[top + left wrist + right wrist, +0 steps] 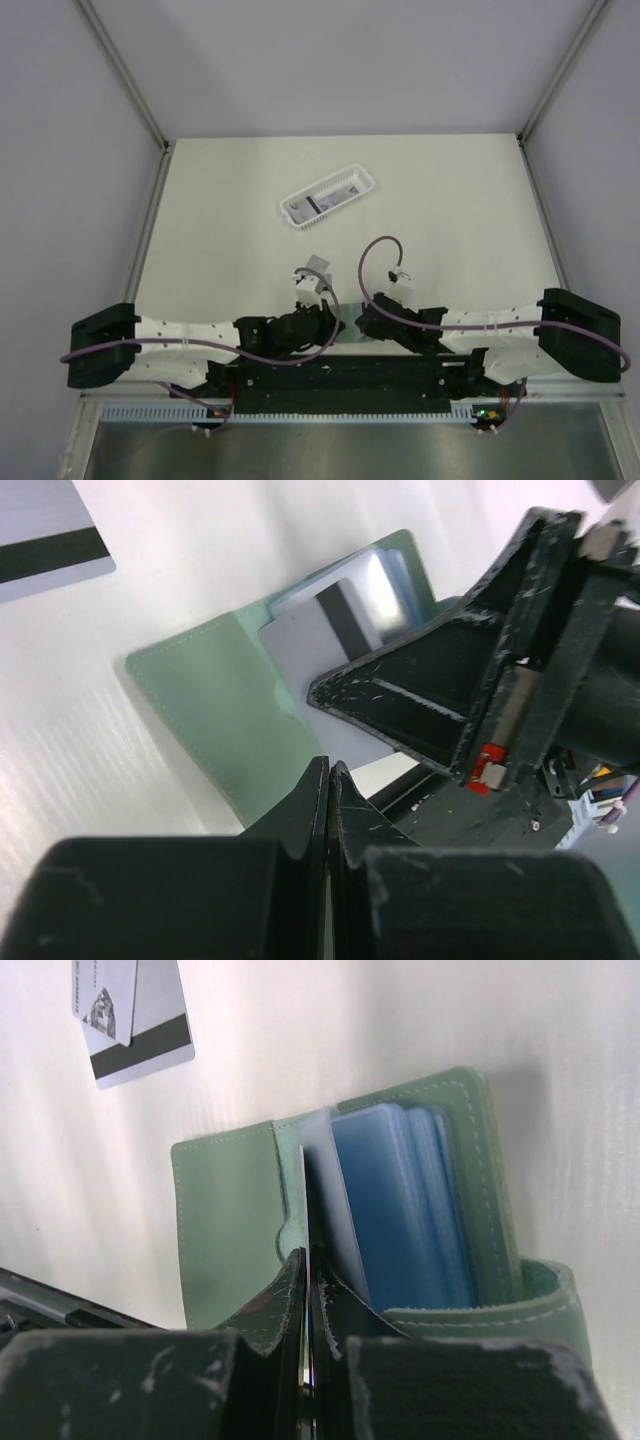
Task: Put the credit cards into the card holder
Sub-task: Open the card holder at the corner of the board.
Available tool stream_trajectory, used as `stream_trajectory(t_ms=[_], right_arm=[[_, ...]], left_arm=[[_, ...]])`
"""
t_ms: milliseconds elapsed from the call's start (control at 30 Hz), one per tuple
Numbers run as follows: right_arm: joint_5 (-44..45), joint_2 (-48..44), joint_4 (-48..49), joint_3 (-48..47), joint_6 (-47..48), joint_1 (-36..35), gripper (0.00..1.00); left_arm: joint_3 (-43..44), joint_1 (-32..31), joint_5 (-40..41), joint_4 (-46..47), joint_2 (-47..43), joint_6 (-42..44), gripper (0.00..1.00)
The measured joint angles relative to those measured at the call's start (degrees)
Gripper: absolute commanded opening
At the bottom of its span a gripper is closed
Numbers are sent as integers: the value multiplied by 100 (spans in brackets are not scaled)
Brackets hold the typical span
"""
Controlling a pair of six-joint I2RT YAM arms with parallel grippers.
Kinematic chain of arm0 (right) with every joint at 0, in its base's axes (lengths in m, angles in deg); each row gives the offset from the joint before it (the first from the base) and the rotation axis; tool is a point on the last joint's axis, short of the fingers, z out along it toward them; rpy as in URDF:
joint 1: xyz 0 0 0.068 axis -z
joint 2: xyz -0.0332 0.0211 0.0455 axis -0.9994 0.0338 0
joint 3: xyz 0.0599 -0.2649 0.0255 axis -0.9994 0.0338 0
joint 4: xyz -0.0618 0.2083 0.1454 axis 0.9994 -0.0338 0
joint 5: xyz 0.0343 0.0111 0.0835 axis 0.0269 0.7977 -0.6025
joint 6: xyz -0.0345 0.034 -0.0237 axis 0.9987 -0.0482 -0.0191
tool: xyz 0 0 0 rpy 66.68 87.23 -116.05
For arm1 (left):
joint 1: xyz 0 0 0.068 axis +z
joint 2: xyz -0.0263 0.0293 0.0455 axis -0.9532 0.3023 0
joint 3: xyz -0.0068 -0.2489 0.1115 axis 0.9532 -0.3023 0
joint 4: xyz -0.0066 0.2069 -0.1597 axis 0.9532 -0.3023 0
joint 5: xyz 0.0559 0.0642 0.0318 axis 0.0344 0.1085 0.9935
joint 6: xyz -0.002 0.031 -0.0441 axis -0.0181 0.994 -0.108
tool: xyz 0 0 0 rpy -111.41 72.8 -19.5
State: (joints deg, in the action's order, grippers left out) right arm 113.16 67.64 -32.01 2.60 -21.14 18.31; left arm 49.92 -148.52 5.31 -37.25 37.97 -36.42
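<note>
The sage-green card holder (215, 715) lies open on the table between both grippers (345, 326). A grey credit card (300, 645) with a black stripe stands partly inside it. My right gripper (307, 1257) is shut on that card's near edge, with the card edge-on between its fingers (400, 700) and next to the holder's blue sleeves (390, 1200). My left gripper (330, 767) is shut with nothing in it, its tips at the green flap's (225, 1220) near edge. More loose credit cards (135, 1020) lie overlapping on the table beyond the holder (318, 266).
A white slotted basket (352, 180) sits further back on the table, with a striped card (322, 201) inside. Metal frame posts (150, 220) run along the table's left and right edges. Both arms crowd the near edge.
</note>
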Motion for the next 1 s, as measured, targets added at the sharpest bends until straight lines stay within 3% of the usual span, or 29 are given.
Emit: stream_trajectory(t_ms=[467, 1000], right_arm=[[426, -1366, -785, 219, 214, -15, 0], [787, -3346, -2649, 293, 507, -15, 0]], left_arm=[[68, 0, -339, 787, 1644, -190, 0], [149, 0, -496, 925, 1790, -221, 0]])
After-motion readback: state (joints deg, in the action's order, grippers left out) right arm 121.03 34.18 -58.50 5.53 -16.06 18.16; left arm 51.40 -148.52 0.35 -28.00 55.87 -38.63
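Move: My shut left fingers hang about 7 cm above the card holder's opened green cover, whose middle is some 2 cm ahead and 1 cm to their right; the blue sleeves are roughly 9 cm right and 1 cm ahead. My right hand, already holding a card, has those sleeves about 4 cm to its right, 1 cm ahead and just below, and the cover about 4 cm left and 1 cm ahead. The two loose cards lie 11 cm left and 11 cm ahead of it. I sink my left hand about 6 cm, easing a little to the right, until its closed fingertips come down on the near part of the opened cover by the spine, and hold there. Meanwhile I keep my pinch on the card and draw it with my right hand about 8 cm to the right, away from the spine and across the sleeves, rising some 5 cm in stages. ##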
